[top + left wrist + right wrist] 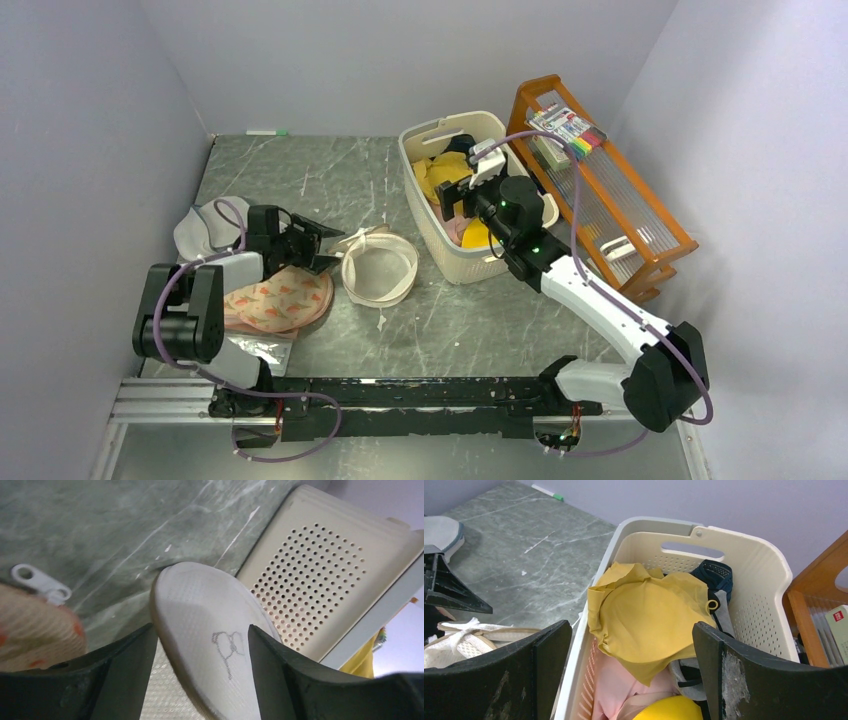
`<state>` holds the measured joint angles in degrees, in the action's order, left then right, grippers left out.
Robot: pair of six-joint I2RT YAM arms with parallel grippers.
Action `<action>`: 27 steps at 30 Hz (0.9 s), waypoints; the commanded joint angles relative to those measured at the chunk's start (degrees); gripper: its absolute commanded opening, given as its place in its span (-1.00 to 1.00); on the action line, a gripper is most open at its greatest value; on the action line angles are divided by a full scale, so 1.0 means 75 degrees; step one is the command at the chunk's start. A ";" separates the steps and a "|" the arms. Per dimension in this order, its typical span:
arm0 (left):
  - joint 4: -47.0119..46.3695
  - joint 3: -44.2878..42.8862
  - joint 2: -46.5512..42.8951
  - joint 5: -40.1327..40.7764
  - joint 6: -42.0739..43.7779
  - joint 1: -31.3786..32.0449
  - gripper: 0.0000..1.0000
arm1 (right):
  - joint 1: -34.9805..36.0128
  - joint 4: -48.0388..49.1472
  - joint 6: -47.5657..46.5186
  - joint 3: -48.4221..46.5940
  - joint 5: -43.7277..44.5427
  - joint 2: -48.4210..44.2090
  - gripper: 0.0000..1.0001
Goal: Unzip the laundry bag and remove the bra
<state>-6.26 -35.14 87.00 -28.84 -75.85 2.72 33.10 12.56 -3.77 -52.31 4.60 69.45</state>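
Observation:
The laundry bag (380,270) lies unzipped mid-table, its cream mesh halves spread apart. In the left wrist view its domed half with the small black logo (200,605) rises between my fingers. My left gripper (325,243) (201,626) is open, low at the bag's left edge, straddling that half. The mustard-yellow bra (649,615) (445,175) lies on top of the clothes in the cream basket (450,124). Directly above the basket hangs my right gripper (452,195) (631,624), open with nothing in it.
A pink printed round bag (280,300) and a grey round bag (205,230) lie left of the laundry bag, under my left arm. The basket also holds a pale pink garment (624,690) and a bright yellow cloth (669,710). An orange wooden rack (600,190) stands at the right.

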 commanded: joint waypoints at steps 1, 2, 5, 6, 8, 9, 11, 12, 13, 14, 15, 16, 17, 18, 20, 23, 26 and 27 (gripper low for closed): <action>-0.1849 0.0127 0.0293 -0.0422 -0.0862 0.0094 0.45 | 0.0022 0.0133 -0.0076 0.0038 0.0208 -0.0229 0.84; -0.1991 0.0116 0.0338 -0.0360 -0.0882 0.0094 0.36 | 0.0034 0.0155 -0.0072 0.0054 0.0217 -0.0261 0.84; -0.2922 0.0215 0.0401 -0.0266 -0.0992 0.0058 0.03 | 0.0039 0.0265 -0.0060 0.0135 0.0207 -0.0326 0.84; -0.3225 0.0254 0.0349 -0.0167 -0.0892 0.0033 -0.09 | 0.0039 0.0270 -0.0060 0.0139 0.0213 -0.0306 0.84; -0.3338 0.0268 0.0032 0.0149 -0.0503 -0.0001 -0.25 | 0.0039 0.0246 -0.0051 0.0105 0.0289 -0.0276 0.84; -0.3371 0.0276 -0.0146 0.0357 -0.0267 -0.0016 -0.34 | 0.0039 0.0206 -0.0043 0.0074 0.0349 -0.0253 0.84; -0.3442 0.0325 -0.0608 0.0595 0.0269 -0.0054 -0.54 | 0.0040 0.0151 -0.0028 0.0030 0.0447 -0.0230 0.84; -0.3529 0.0375 -0.0839 0.0707 0.0562 -0.0068 -0.61 | 0.0040 0.0149 -0.0032 0.0027 0.0477 -0.0255 0.84; -0.3636 0.0436 -0.1114 0.0840 0.0884 -0.0075 -0.66 | 0.0051 0.0162 -0.0026 0.0035 0.0501 -0.0277 0.84; -0.3672 0.0484 -0.1392 0.0966 0.1161 -0.0087 -0.67 | 0.0048 0.0181 -0.0015 0.0056 0.0510 -0.0318 0.84; -0.3651 0.0524 -0.1674 0.1067 0.1508 -0.0092 -0.68 | 0.0051 0.0203 -0.0013 0.0082 0.0511 -0.0348 0.84; -0.3575 0.0560 -0.1991 0.1169 0.1874 -0.0093 -0.69 | 0.0063 0.0211 0.0000 0.0084 0.0520 -0.0372 0.84; -0.3381 0.0567 -0.2298 0.1299 0.2268 -0.0087 -0.71 | 0.0063 0.0202 -0.0001 0.0086 0.0519 -0.0396 0.84; -0.3085 0.0571 -0.2653 0.1494 0.2673 -0.0093 -0.73 | 0.0076 0.0191 -0.0003 0.0085 0.0521 -0.0399 0.84; -0.2681 0.0677 -0.3316 0.1964 0.3348 -0.0080 -0.86 | 0.0081 0.0189 -0.0001 0.0082 0.0522 -0.0415 0.84; -0.2455 0.0886 -0.4163 0.2528 0.4338 -0.0082 -0.86 | 0.0095 0.0212 0.0025 0.0088 0.0493 -0.0395 0.84; -0.2336 0.0826 -0.4686 0.2459 0.5714 -0.0069 -0.86 | 0.0098 0.0181 0.0054 0.0052 0.0441 -0.0302 0.84; -0.2337 0.0801 -0.4811 0.2283 0.6100 -0.0058 -0.86 | 0.0104 0.0178 0.0066 0.0040 0.0409 -0.0273 0.84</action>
<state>-25.41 -29.15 54.17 -13.58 -46.39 2.35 33.50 12.95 -3.68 -51.94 7.55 67.53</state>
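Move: The bag's loose lid stands nearly on edge between and beyond the left hand's open fingers, its middle some 5 cm to the right, 2 cm farther out and at about finger height. The laundry bag's open body is about 10 cm right and 5 cm back, slightly lower. The patterned pouch lies roughly 13 cm left and 9 cm back; the plastic basket is some 28 cm right and 6 cm out. From the right hand, the lid is about 18 cm left, level fore-and-aft and some 21 cm below. Forward first, about 4 cm, the left hand slides its fingers farther along the bag's lid while closing them, and pinches its edge. Then, still gripping, it lifts fast by nearly 20 cm, drifting left and slightly back, as the wrist swings the fingers up from their downward slant by some 55 degrees and rolls, hauling the lid up off the bag's mouth side. ##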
